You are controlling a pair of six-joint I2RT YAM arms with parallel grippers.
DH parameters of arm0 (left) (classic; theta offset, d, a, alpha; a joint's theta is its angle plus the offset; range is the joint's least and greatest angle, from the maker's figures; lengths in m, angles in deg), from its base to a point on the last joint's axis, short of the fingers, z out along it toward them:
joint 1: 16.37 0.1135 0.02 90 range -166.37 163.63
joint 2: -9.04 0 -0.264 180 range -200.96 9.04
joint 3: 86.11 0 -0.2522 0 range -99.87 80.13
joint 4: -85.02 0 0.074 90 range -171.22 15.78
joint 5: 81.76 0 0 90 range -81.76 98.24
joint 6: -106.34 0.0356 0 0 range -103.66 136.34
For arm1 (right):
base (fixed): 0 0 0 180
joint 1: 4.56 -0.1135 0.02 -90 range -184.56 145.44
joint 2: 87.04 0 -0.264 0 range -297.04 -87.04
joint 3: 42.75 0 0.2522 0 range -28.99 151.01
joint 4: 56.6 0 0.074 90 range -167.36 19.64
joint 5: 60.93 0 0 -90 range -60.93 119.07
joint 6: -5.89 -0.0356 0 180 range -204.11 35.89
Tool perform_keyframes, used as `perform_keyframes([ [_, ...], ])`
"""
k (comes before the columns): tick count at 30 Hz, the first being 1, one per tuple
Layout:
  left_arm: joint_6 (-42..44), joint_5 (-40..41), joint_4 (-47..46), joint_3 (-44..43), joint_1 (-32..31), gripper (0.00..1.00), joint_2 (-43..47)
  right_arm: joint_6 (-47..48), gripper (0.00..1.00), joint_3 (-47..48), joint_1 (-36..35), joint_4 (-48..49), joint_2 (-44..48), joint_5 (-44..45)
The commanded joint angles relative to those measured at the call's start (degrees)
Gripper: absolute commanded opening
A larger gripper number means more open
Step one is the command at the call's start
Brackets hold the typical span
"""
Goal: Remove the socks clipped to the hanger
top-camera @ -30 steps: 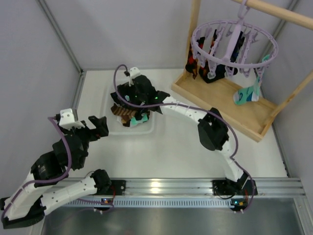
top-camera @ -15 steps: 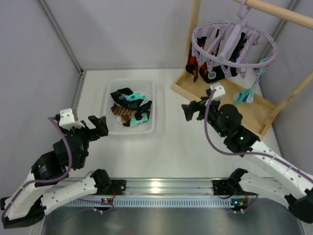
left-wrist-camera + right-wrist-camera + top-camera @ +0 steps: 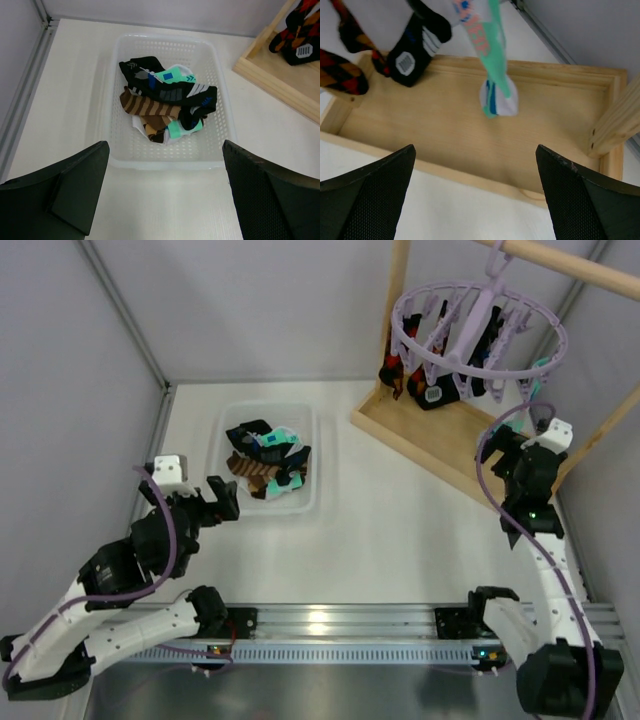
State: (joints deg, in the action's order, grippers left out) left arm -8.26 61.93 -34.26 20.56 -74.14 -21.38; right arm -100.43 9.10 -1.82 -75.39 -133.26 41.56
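The lavender round hanger hangs from the wooden bar at the back right. Clipped socks dangle from it: a black one with red-orange diamonds, a black one, and a teal one with a white toe. My right gripper is open just in front of and below the teal sock, not touching it. My left gripper is open and empty at the near edge of the white basket.
The white basket holds a pile of loose socks. The light wooden frame's tray base lies under the hanger, with an upright post to the right of my right gripper. Grey walls enclose the table.
My right arm has swung from over the basket across to the wooden frame, ending below the teal sock. My left arm has shifted slightly toward the basket.
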Motion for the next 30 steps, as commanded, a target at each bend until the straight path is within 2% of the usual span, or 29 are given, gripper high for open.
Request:
perform_keyframes([
  [1, 2.4, -5.3, -0.6, 0.2, 0.0, 0.98, -1.0, -2.7, 1.0, -1.1, 6.5, 12.3, -5.9, -5.0],
  [8, 2.2, -7.9, -0.9, 2.4, 0.1, 0.98, -2.5, 3.1, 0.98, -2.7, 9.9, 30.0, -17.0, -7.7],
  [12, 2.2, -10.0, -0.8, 2.6, 0.1, 0.98, -3.6, 7.3, 0.84, -1.9, 10.0, 35.8, -21.5, -7.6],
  [14, 2.3, -10.9, -0.9, 2.9, 0.1, 0.98, -3.9, 8.7, 0.84, -2.4, 9.9, 39.9, -24.5, -7.5],
  [17, 2.4, -11.4, -0.9, 3.1, 0.1, 0.98, -3.7, 10.2, 0.78, -1.0, 9.9, 41.3, -28.6, -9.0],
  [20, 2.5, -11.2, -1.0, 3.0, 0.0, 0.98, -2.8, 10.4, 0.58, -1.0, 10.0, 45.5, -31.4, -10.1],
  [21, 2.5, -11.1, -0.9, 2.9, 0.1, 0.98, -2.6, 10.5, 0.46, -1.0, 10.0, 45.8, -31.7, -10.0],
  [23, 2.4, -11.0, -0.9, 3.1, 0.0, 0.98, -2.4, 11.0, 0.33, -1.0, 9.9, 47.0, -31.4, -9.6],
  [24, 2.4, -11.1, -1.0, 3.1, 0.1, 0.98, -2.2, 11.0, 0.18, -1.5, 9.9, 47.1, -31.2, -9.4],
  [25, 2.3, -11.2, -1.0, 3.1, 0.0, 0.98, -2.3, 11.3, 0.11, -1.7, 9.9, 47.3, -30.8, -9.5],
  [27, 2.3, -10.9, -1.0, 3.1, 0.1, 0.98, -2.5, 11.0, 0.0, -2.4, 9.8, 47.8, -29.2, -9.4],
  [30, 2.0, -10.8, -1.0, 2.7, 0.1, 0.98, -2.7, 9.6, 0.0, -3.5, 9.1, 47.4, -25.6, -10.1],
])
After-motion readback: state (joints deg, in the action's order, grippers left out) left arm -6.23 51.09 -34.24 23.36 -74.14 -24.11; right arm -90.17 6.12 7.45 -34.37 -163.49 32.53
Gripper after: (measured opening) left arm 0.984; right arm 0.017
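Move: About 10 cm ahead of the open right hand and 5 cm to its right hangs the mint-green sock, its middle near hand height. The black striped sock hangs roughly 19 cm ahead and 9 cm left, the red-and-black sock about 22 cm ahead and 20 cm left, both near hand height. The frame post's foot is some 4 cm ahead, 14 cm right and 18 cm lower. From the left hand, the mint sock lies around 22 cm ahead, 70 cm right and 8 cm lower. Reaching forward about 10 cm to the mint-green sock, the right hand first also slides some 5 cm right and sinks, rolls its left side down about 10 degrees, then shuts its fingers on the sock's lower part and rises 2 cm with it pinched. The left hand, open and empty, shifts 4 cm right and 3 cm down, turning clockwise. ##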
